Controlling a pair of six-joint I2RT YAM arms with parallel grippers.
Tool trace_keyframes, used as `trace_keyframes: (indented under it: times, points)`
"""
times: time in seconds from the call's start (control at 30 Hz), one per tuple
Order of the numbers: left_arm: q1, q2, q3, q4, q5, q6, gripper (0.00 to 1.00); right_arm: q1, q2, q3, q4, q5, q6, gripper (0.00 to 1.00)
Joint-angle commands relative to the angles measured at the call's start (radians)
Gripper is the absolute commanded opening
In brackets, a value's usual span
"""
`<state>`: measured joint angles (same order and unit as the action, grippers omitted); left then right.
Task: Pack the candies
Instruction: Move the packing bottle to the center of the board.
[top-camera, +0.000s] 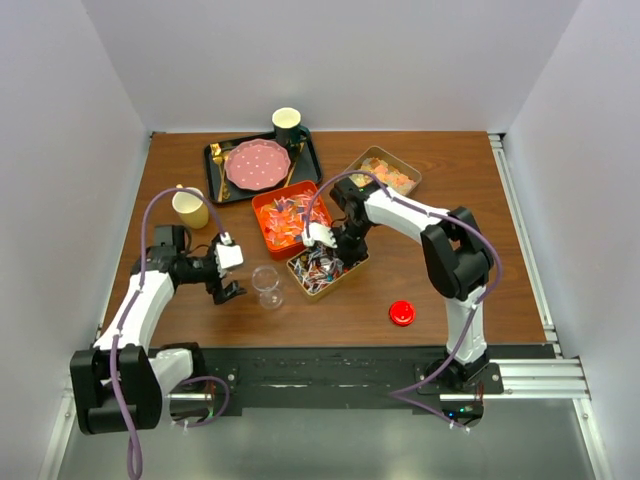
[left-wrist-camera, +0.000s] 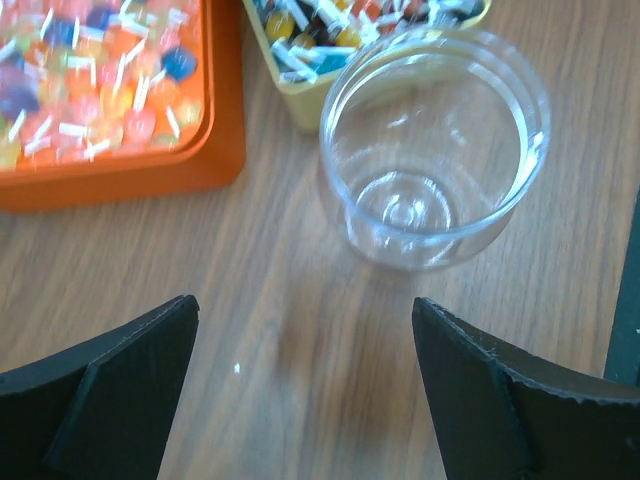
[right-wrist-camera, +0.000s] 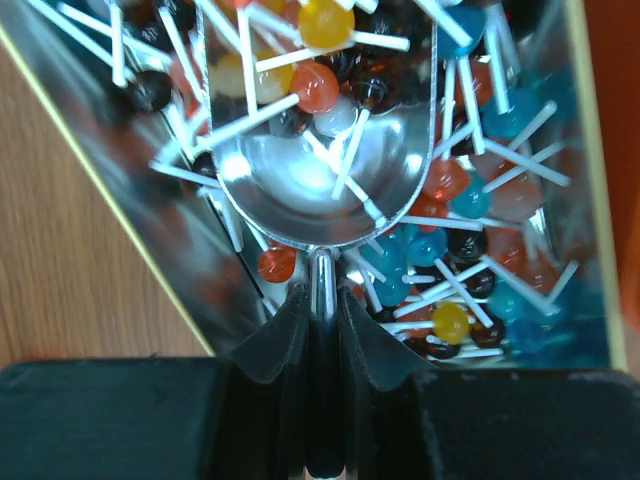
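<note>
Small candies on white sticks fill a gold-rimmed metal tray (top-camera: 352, 268) (right-wrist-camera: 110, 190). My right gripper (top-camera: 333, 247) (right-wrist-camera: 322, 300) is shut on the handle of a metal scoop (right-wrist-camera: 310, 190), whose bowl lies in that tray with a few candies (right-wrist-camera: 315, 85) in it. Candies on white sticks fill an orange tray (left-wrist-camera: 215, 165). A clear plastic cup (top-camera: 267, 285) (left-wrist-camera: 435, 150) stands empty just in front of my left gripper (top-camera: 230, 290) (left-wrist-camera: 305, 310), which is open over bare wood with nothing between its fingers (left-wrist-camera: 150, 350).
A third tray (top-camera: 385, 172) with pale orange pieces sits at the back right. A round red lid (top-camera: 402, 313) lies near the front. A black tray (top-camera: 215, 180) holds a pink plate (top-camera: 258, 165); a dark green mug and a yellow cup (top-camera: 190, 207) stand nearby.
</note>
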<state>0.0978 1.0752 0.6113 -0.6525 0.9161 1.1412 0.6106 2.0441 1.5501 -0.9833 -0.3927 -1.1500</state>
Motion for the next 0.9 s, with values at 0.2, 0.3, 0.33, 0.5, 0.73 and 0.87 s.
trace_keyframes:
  times: [0.2, 0.3, 0.33, 0.5, 0.73, 0.87]
  points:
    - [-0.145, 0.025, -0.031, 0.178, 0.089, -0.029, 0.91, -0.005, -0.116, -0.151, 0.316, -0.121, 0.193, 0.0]
    - [-0.158, 0.045, -0.031, 0.201, 0.078, -0.038, 0.9, -0.003, -0.156, -0.194, 0.379, -0.114, 0.2, 0.0]
    - [-0.162, 0.058, -0.031, 0.215, 0.075, -0.047, 0.9, -0.005, -0.174, -0.215, 0.393, -0.106, 0.196, 0.0]
    - [-0.182, 0.092, -0.021, 0.231, 0.05, -0.061, 0.88, -0.028, -0.231, -0.258, 0.388, -0.101, 0.145, 0.0]
    - [-0.181, 0.028, -0.008, 0.179, -0.011, -0.112, 0.88, -0.126, -0.323, -0.271, 0.281, -0.13, 0.069, 0.0]
    - [-0.147, -0.011, -0.021, 0.209, -0.089, -0.21, 0.92, -0.156, -0.363, -0.251, 0.264, -0.147, 0.049, 0.0]
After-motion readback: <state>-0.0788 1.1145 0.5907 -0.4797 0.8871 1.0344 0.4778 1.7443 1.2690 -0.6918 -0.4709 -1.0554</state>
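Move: The packing bottle stands about 10 cm to the right of my open left hand and 1 cm ahead, its middle some 4 cm lower. Beyond it, the lollipop box is 22 cm to the right and 6 cm ahead, and the orange box 14 cm right and 16 cm ahead. My right hand holds the scoop in the lollipop box, whose middle is 4 cm to its left and 2 cm back; from that hand the bottle is 18 cm left, 7 cm back. I bring my left hand about 4.5 cm right at the bottle, turning roughly 10 degrees clockwise, and nudge it along with an open fingertip before easing slightly back; the fingers stay wide. My right hand keeps its grip on the scoop, dips a little leftward in the lollipops, then lifts about 5 cm while swinging right and forward, tilting the scoop as it goes. ##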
